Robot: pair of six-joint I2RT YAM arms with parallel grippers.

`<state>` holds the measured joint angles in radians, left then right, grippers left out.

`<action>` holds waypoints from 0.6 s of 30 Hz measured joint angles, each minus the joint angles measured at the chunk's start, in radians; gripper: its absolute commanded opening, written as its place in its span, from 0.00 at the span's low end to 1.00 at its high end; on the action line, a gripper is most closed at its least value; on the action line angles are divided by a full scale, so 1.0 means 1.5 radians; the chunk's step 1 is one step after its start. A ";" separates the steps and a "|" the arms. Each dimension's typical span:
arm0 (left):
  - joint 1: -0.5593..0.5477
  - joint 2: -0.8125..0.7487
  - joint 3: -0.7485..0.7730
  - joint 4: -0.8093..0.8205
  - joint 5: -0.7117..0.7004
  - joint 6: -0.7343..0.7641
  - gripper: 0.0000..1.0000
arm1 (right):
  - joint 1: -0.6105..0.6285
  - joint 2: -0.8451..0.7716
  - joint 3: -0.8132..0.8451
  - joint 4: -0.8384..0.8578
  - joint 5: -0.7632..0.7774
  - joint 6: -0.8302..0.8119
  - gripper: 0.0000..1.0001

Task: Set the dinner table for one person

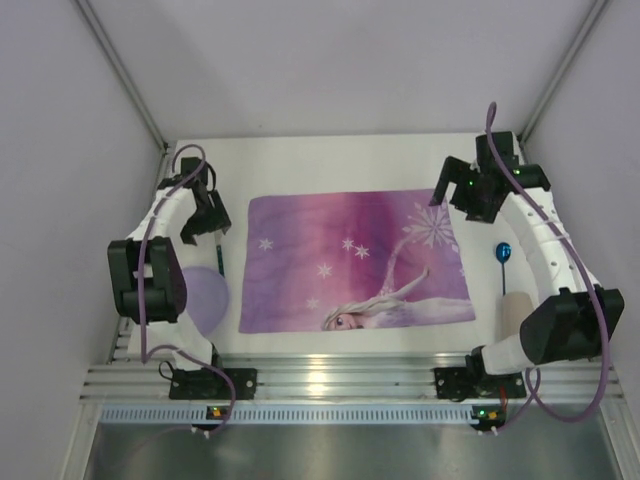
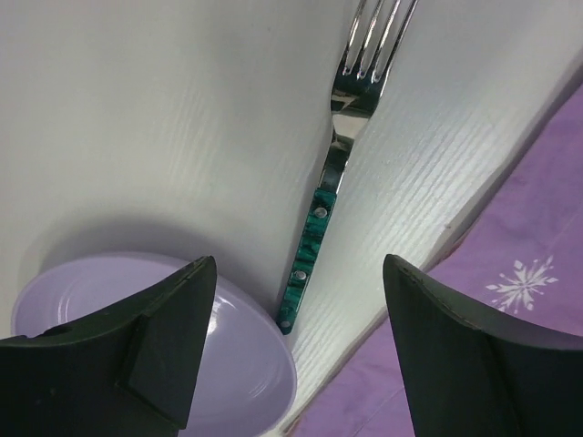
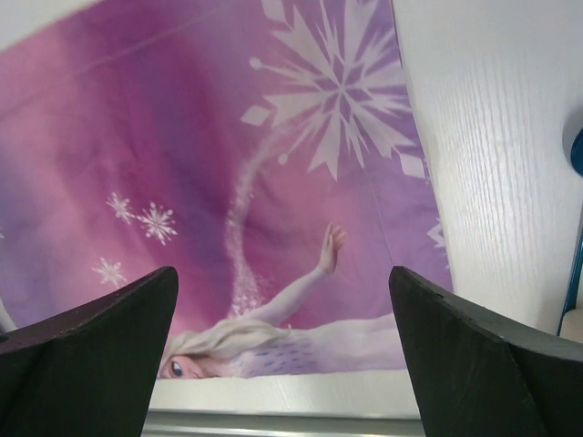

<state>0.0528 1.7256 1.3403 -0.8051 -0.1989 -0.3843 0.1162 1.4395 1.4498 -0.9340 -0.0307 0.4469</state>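
The white dinner table (image 1: 330,160) carries a purple-pink princess placemat (image 1: 355,260) in its middle. A lilac plate (image 1: 207,298) lies left of the mat, with a green-handled fork (image 1: 218,258) just beyond it. My left gripper (image 1: 205,225) hovers open and empty above the fork (image 2: 337,155) and the plate (image 2: 228,355); the fork's handle end touches the plate's rim. My right gripper (image 1: 470,205) hovers open and empty over the mat's right part (image 3: 301,182). A blue spoon (image 1: 503,256) and a beige cup (image 1: 515,312) lie right of the mat.
An aluminium rail (image 1: 330,380) runs along the table's near edge and shows in the right wrist view (image 3: 273,423). Grey walls close in the left, right and far sides. The spoon's edge (image 3: 574,264) shows at the right of the right wrist view.
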 measured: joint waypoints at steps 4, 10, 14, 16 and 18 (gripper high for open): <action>0.001 0.032 -0.014 0.003 0.005 0.007 0.73 | 0.000 0.001 -0.053 -0.021 -0.001 -0.002 1.00; -0.001 0.081 -0.013 0.026 0.025 0.008 0.61 | 0.000 -0.003 -0.059 -0.033 0.002 -0.013 1.00; -0.001 0.130 -0.010 0.032 0.026 0.008 0.44 | 0.000 -0.016 -0.063 -0.039 0.007 -0.021 1.00; -0.001 0.143 0.006 0.033 0.035 0.006 0.31 | 0.000 -0.023 -0.068 -0.043 0.007 -0.024 1.00; -0.003 0.152 0.015 0.032 0.041 0.008 0.16 | 0.000 -0.028 -0.070 -0.049 0.009 -0.027 1.00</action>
<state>0.0490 1.9530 1.3628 -0.7574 -0.1375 -0.3729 0.1162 1.3979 1.3449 -1.0077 -0.0177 0.4065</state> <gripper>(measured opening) 0.296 0.996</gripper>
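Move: The fork lies almost directly under the left hand, about 8 cm down and a centimetre to its right; the plate's middle is some 18 cm back and 7 cm left, the placemat's middle about 6 cm back and 42 cm right. From the right hand, the spoon lies roughly 21 cm right, 8 cm back and 20 cm below; the cup lies on its side some 25 cm right and 18 cm back. Left hand sinks about 7 cm, pinching the fork near its handle's top; right, open, draws back and down. ##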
